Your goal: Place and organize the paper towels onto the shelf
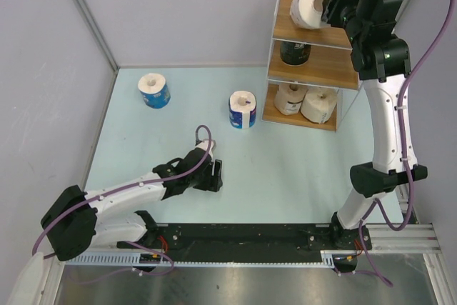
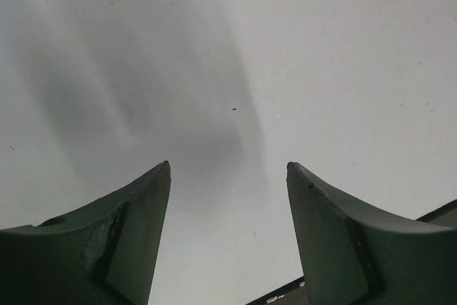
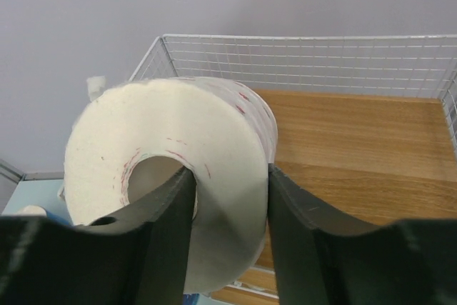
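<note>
My right gripper [image 1: 335,6] is shut on the white red-speckled roll [image 1: 313,3], one finger in its core and one on its outer wall, holding it over the top board of the shelf [image 1: 314,80]. In the right wrist view the roll [image 3: 171,155] hangs above the wooden top board [image 3: 364,155]. A dark-wrapped roll [image 1: 295,53] stands on the middle tier. A tan roll [image 1: 289,98] and a cream roll [image 1: 319,105] stand on the bottom tier. Two blue-wrapped rolls [image 1: 153,91] [image 1: 243,109] stand on the table. My left gripper [image 1: 216,175] is open and empty low over the table [image 2: 228,169].
Grey walls close in the pale blue table [image 1: 285,169] at the left and back. A white wire rim [image 3: 307,51] runs round the shelf's top board. The black base rail [image 1: 243,237] lies along the near edge.
</note>
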`<state>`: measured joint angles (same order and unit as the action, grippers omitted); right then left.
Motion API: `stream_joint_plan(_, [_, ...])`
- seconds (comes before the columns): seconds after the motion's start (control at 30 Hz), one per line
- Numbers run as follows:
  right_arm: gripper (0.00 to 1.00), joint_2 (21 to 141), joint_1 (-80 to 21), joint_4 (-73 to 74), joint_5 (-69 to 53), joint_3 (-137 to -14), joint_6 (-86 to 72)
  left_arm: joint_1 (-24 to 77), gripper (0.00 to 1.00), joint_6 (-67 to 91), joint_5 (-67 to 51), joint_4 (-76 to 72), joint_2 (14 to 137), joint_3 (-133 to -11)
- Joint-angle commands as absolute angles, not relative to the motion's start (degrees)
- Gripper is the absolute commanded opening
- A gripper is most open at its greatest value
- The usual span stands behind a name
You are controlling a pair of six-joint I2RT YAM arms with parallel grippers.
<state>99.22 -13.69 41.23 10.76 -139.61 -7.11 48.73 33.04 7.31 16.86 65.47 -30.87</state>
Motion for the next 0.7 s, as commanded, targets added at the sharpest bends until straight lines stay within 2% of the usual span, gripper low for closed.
stream_joint_plan(0.0, [0.52, 99.8, -12.7, 37.0, 8.2, -143.2, -8.2, 48.5, 0.71, 34.0, 6.9, 14.7, 65.6, -33.0])
stream_joint_plan(0.17, [0.62, 100.8, -12.3, 36.1, 7.3, -143.3, -8.7, 48.5, 0.71, 34.0, 7.1, 14.9, 65.7, -33.0])
stream_joint_plan(0.67, [0.66, 104.9, -11.3, 32.2, 6.2, -145.2, -8.9, 48.5, 0.71, 34.2, 8.1, 15.1, 65.6, -32.1])
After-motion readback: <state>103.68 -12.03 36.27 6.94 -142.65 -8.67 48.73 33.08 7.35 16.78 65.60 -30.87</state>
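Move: The white paper towel roll on the top shelf has its middle about 4 cm ahead of the right hand and 5 cm to its left, nearly level; the left finger is already in the core, the right one outside the rim. Bare shelf board lies some 5 cm ahead, 9 cm right and 8 cm down. The dark roll on the middle shelf is roughly 4 cm ahead, 7 cm left and 25 cm below. From the left hand, the white roll is about 30 cm ahead, 27 cm right and 47 cm up. Open the right gripper from its part-open pinch on the roll's wall to about two thirds, keeping the left finger in the core. As it opens, ease the hand up about 1 cm and forward, then press on forward over the top shelf, about 3 cm in all, with the fingers still pointing nearly level ahead. ##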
